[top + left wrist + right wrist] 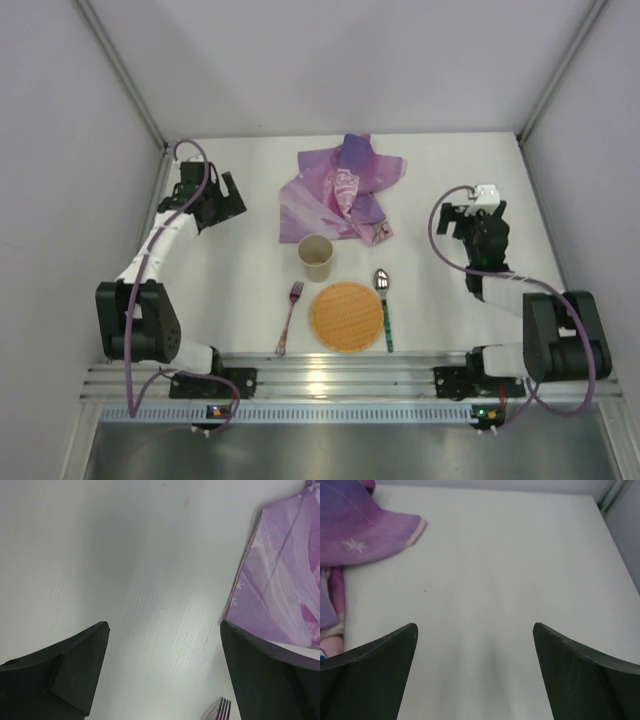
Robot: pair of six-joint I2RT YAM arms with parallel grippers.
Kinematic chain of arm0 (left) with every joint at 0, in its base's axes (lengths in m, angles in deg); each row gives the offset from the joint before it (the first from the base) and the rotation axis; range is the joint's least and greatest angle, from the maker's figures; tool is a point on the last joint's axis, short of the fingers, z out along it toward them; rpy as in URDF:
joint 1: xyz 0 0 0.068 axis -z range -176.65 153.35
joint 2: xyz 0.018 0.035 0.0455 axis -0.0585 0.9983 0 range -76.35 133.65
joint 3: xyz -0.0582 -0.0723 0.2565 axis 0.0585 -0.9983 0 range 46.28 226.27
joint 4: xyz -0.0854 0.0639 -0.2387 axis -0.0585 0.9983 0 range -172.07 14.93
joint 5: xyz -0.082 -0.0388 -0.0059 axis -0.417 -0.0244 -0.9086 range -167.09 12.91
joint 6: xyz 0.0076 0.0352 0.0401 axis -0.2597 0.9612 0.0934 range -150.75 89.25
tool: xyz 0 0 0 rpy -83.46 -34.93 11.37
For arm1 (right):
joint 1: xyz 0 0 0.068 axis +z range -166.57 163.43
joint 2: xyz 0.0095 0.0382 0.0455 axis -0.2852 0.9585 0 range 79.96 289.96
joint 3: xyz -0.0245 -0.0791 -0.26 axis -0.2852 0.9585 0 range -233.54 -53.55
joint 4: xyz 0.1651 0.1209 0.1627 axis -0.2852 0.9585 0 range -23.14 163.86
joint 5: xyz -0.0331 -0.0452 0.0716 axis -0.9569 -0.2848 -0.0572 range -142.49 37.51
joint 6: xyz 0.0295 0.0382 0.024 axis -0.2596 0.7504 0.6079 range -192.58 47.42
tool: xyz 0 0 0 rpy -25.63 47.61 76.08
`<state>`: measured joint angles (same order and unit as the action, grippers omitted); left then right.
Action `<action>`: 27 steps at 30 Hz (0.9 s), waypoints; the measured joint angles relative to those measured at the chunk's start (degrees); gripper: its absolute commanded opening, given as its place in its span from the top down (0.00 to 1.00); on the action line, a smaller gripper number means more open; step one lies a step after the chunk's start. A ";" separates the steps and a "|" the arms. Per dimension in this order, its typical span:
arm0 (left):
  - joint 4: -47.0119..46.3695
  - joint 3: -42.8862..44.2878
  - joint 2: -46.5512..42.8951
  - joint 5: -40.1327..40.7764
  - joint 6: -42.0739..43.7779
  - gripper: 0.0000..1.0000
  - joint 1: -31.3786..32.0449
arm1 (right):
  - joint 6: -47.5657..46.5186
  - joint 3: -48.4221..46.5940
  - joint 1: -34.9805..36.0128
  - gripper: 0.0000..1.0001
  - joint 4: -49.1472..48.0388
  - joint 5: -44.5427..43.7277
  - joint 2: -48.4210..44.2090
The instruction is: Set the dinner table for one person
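Observation:
On the white dinner table [240, 270] an orange woven plate [346, 316] lies near the front, with a purple fork [290, 316] to its left and a spoon [383, 305] to its right. A beige cup [316, 257] stands just behind the plate. A crumpled purple cloth [342, 190] lies behind the cup; it also shows at the right in the left wrist view [282, 585] and at the left in the right wrist view [355, 535]. My left gripper [226, 200] [162, 630] hangs open over bare table at far left. My right gripper [482, 225] [475, 630] is open at far right, holding nothing.
Grey walls close in the table on the left, right and back. A ribbed aluminium rail [340, 380] runs along the near edge, carrying both arm bases. The fork's tines [222, 707] peek in at the bottom of the left wrist view.

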<state>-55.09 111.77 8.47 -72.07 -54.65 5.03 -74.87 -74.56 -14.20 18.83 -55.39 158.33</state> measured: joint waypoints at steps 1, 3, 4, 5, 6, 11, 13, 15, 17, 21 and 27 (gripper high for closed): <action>1.14 0.00 -0.79 -0.42 0.02 0.02 0.00 | -0.22 -2.21 0.66 0.00 3.02 0.02 -2.14; 2.80 -0.20 -2.29 -1.44 0.24 0.01 -0.02 | -0.79 -5.81 2.86 0.00 7.78 -0.59 -7.17; 3.52 -0.66 -3.28 -2.10 0.52 0.01 -0.02 | -1.09 -7.93 4.63 0.00 10.69 -1.51 -10.19; 4.04 -0.94 -3.80 -2.47 0.70 0.01 0.00 | -1.22 -10.93 7.13 0.00 13.81 -2.89 -13.27; 5.07 -1.03 -4.24 -2.71 1.05 0.01 0.00 | -1.29 -14.45 9.42 0.00 18.05 -3.98 -15.23; 7.56 -0.55 -3.82 -3.58 1.88 0.02 0.42 | 5.95 -42.62 19.89 0.00 44.63 -4.92 -17.38; 8.20 1.07 -2.43 -3.72 2.40 0.01 1.18 | 15.69 -46.14 17.09 0.01 51.19 -2.51 -18.29; 8.24 3.87 0.22 -3.65 3.08 0.01 2.93 | 21.70 -44.35 12.63 0.00 56.57 2.60 -19.17; 8.37 6.78 3.08 -3.45 3.56 0.02 5.18 | 25.90 -41.72 11.08 0.00 63.65 4.17 -16.81; 9.25 10.91 7.65 -1.79 4.68 0.01 10.10 | 29.18 -37.70 13.49 0.00 77.53 5.73 -8.59; 10.38 11.74 11.19 -1.33 4.74 0.04 12.90 | 29.86 -38.03 14.08 0.00 84.94 6.95 -8.85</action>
<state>-44.71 123.51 19.66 -73.40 -49.91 17.92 -45.01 -112.59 -0.13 103.77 -48.44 149.48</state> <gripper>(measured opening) 0.969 0.996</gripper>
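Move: The purple cloth's middle lies about 11 cm ahead and 29 cm to the right of the left hand, some 13 cm below; its near left corner is 12 cm right and 4 cm back, the cup 21 cm right and 11 cm back, the fork 14 cm right and 25 cm back. From the right hand the cloth's middle is 33 cm left, 11 cm ahead and 11 cm below, its near right corner 21 cm left and 3 cm back, the spoon 20 cm left and 21 cm back. Both open, empty hands head for the purple cloth without touching it. The right swings up high and comes down again, ending some 12 cm left, 9 cm back and 5 cm higher, its level fingers tipped about 40 degrees down and its left side rolled up. The left dips back 3 cm and returns while sweeping 9 cm right, turning clockwise and tipping slightly down as it finally sinks 2 cm. ##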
